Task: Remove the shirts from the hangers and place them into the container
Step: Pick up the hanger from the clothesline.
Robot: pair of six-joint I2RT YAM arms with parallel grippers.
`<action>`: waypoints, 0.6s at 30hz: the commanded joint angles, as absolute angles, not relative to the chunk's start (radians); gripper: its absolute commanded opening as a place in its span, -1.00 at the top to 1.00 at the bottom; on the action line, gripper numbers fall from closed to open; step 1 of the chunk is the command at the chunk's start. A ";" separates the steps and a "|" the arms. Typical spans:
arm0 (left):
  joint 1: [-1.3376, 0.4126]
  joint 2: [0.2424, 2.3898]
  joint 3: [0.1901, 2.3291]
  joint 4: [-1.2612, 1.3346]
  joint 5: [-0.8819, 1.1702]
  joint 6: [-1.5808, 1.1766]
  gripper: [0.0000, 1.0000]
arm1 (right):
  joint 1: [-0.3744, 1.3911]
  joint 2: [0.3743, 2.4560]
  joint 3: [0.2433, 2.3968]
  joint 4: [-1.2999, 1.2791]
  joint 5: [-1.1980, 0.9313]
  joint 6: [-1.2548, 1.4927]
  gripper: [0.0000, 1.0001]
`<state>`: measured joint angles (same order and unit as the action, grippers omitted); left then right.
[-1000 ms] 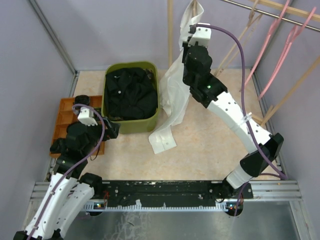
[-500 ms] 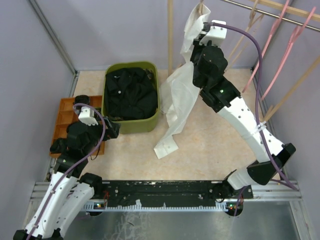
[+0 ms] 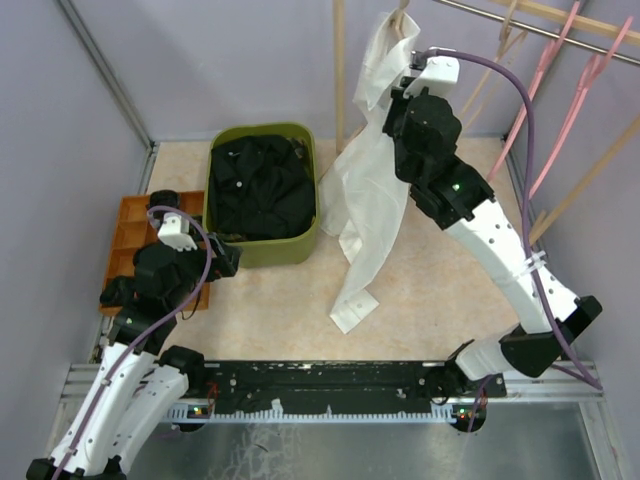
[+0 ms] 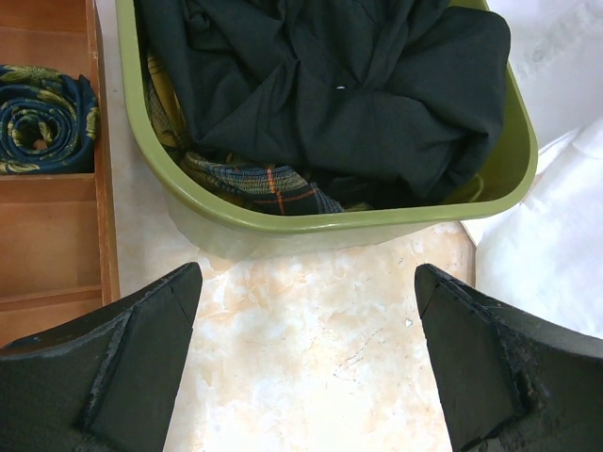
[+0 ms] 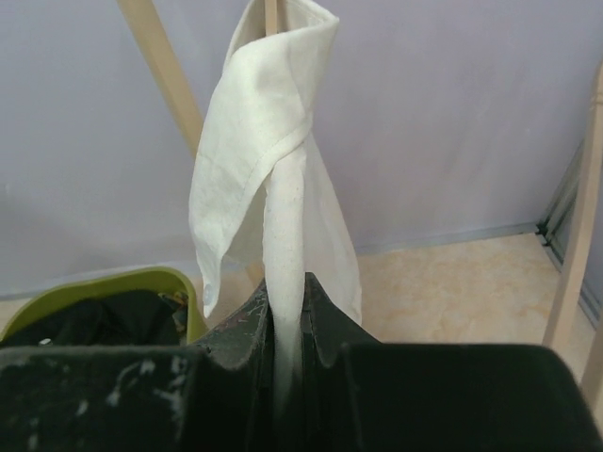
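A cream-white shirt (image 3: 372,190) hangs long in the top view, its cuff (image 3: 355,308) just above the floor. My right gripper (image 3: 398,82) is shut on a twisted fold of it high up, and in the right wrist view the cloth (image 5: 273,160) rises out of the closed jaws (image 5: 287,301). The shirt's top wraps a beige stick (image 5: 272,13); I cannot tell if that is a hanger. The olive-green container (image 3: 312,180) holds a black shirt (image 4: 358,85) over a plaid one (image 4: 254,179). My left gripper (image 4: 306,278) is open and holding nothing, just in front of the container's rim (image 4: 311,224).
An orange compartment tray (image 3: 128,228) lies left of the container, with a rolled dark patterned cloth (image 4: 42,118) in it. Pink hangers (image 3: 555,70) and beige ones (image 3: 495,55) hang on the rail at the back right. A wooden pole (image 3: 339,70) stands behind the container.
My right arm has swung to the right with the cream-white shirt, and its hanging cuff has shifted right and nearer. The left arm has not moved.
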<state>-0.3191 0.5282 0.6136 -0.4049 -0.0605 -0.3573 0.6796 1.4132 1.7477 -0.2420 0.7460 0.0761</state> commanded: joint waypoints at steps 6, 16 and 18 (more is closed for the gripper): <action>-0.321 0.532 0.621 -0.394 -0.042 -0.340 -0.99 | 0.659 1.354 1.715 -0.337 0.736 0.171 0.46; -0.321 0.530 0.619 -0.393 -0.043 -0.340 -0.99 | 0.564 1.404 1.746 -0.447 0.674 0.242 0.25; -0.320 0.531 0.620 -0.393 -0.041 -0.340 -0.99 | 0.552 1.426 1.767 -0.452 0.652 0.228 0.46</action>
<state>-0.3191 0.5304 0.6136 -0.4049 -0.0570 -0.3573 0.5831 1.3911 1.6989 -0.4313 0.7017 0.2138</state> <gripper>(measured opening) 0.995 0.358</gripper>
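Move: The right hand already has the white shirt's front edge pinched; the wooden hanger neck inside that shirt's collar is about 10 cm ahead, 1 cm to the left and 15 cm above. An empty wooden hanger hangs some 18 cm to the right, 8 cm ahead and 5 cm higher. The green container is roughly 30 cm left, 10 cm ahead and 42 cm below. For the idle left hand, the white shirt's hanger lies about 25 cm ahead, 38 cm right and 40 cm up. Down and then down and to the right, the right hand sinks about 5 cm and drifts some 3 cm right, away from the hanger neck, along the hanging white shirt. Its fingers tip down nearly 10 degrees and ease open from their pinch to a bit over a third, with the cloth still running between them. ##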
